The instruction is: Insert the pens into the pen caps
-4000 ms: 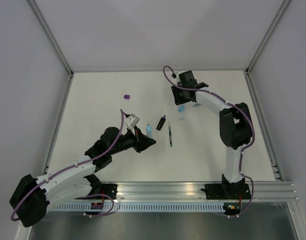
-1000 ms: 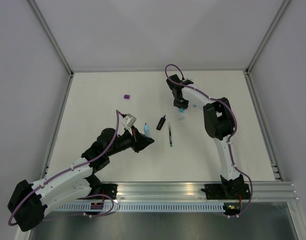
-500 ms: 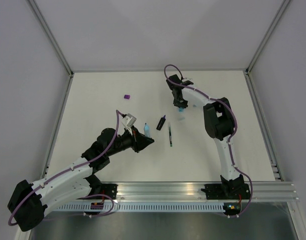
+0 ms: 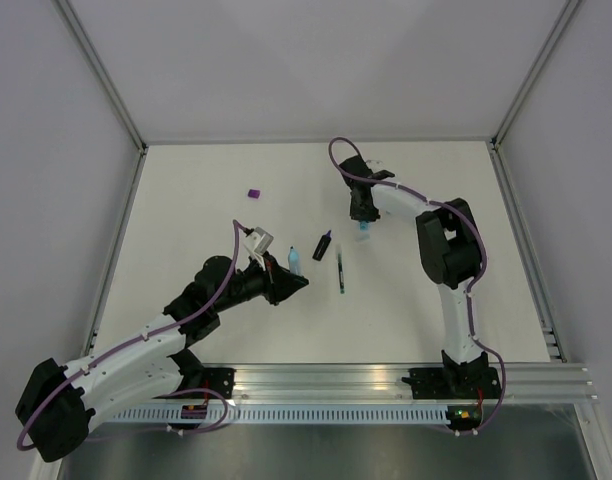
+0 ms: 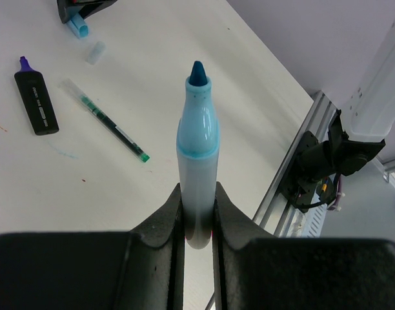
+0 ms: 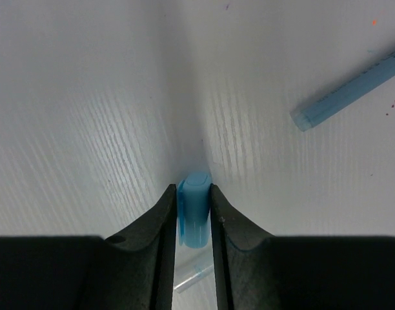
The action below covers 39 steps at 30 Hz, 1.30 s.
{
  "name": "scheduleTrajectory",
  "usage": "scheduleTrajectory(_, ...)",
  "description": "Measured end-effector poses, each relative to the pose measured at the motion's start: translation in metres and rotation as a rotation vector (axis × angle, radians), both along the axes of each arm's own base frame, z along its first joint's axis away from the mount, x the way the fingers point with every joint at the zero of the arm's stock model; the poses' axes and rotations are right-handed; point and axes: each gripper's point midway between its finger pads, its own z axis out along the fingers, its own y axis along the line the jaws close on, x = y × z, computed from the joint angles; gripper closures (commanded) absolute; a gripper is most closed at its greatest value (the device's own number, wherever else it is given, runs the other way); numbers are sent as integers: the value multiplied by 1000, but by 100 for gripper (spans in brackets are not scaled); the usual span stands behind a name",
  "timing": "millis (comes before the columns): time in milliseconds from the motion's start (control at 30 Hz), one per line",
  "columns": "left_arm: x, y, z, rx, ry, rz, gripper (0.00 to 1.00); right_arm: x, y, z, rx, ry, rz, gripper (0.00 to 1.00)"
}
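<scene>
My left gripper [image 5: 197, 194] is shut on the barrel of the chunky light-blue highlighter [image 5: 197, 139], whose uncapped tip points away from the wrist; from above the highlighter [image 4: 294, 262] shows left of centre. My right gripper [image 6: 193, 194] is shut on the light-blue pen cap [image 6: 195, 210] just above the table, at centre back [image 4: 363, 226]. The black marker with a purple end [image 4: 324, 244] and the thin dark pen [image 4: 340, 272] lie between the arms. A purple cap [image 4: 254, 193] lies apart at back left. The thin blue pen [image 6: 349, 93] lies beside the right gripper.
A small clear cap [image 5: 95, 51] lies on the table next to the right gripper, partly under its jaws [image 6: 192, 279]. The aluminium rail [image 4: 406, 378] runs along the near edge and grey walls close in the table's other sides.
The right gripper's jaws have closed onto the light-blue cap, and the right arm's elbow has swung slightly to the right. The left arm holds still with the highlighter.
</scene>
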Motion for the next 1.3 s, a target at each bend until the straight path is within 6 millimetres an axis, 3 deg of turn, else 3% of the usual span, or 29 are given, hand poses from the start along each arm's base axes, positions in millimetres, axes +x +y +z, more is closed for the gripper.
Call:
scheduleTrajectory(200, 0, 0, -2, 5, 5, 0, 98, 0, 9, 16, 45, -28, 81, 100)
scheduleTrajectory(367, 1, -1, -4, 9, 9, -1, 98, 4, 17, 45, 88, -104, 144, 100)
scheduleTrajectory(567, 1, -1, -4, 9, 10, -2, 98, -3, 30, 79, 202, -185, 218, 100)
scheduleTrajectory(800, -3, -4, 1, -9, -2, -33, 98, -27, 63, 119, 453, -277, 333, 100)
scheduleTrajectory(933, -12, -10, 13, -51, -34, -96, 98, -50, 86, 159, 667, -373, 408, 100)
scheduleTrajectory(1067, -26, -14, 27, -107, -84, -177, 98, -76, 109, 218, 867, -513, 513, 100)
scheduleTrajectory(1300, -58, -18, 47, -220, -147, -343, 98, -156, 141, 322, 1151, -745, 762, 100)
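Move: My right hand pinches the blue cap close over the table. The light-blue pen standing up from my left fingers is about 25 cm back, 14 cm left and 19 cm above it. From my right hand, the clear cap lies 4 cm back, 1 cm left; the black marker 7 cm back, 11 cm left. From my left hand, the blue cap is some 27 cm ahead, 13 cm right and 16 cm lower; the green pen 12 cm ahead, 7 cm right, 19 cm down. Keeping the blue cap pinched, I lift my right hand nearly straight up, then faster up, back and left towards the light-blue pen, rising about 32 cm and swinging the fingers from pointing down to level, leftward. Late on, my left hand, still gripping the pen, draws back and up several centimetres, turning clockwise some 20 degrees. ##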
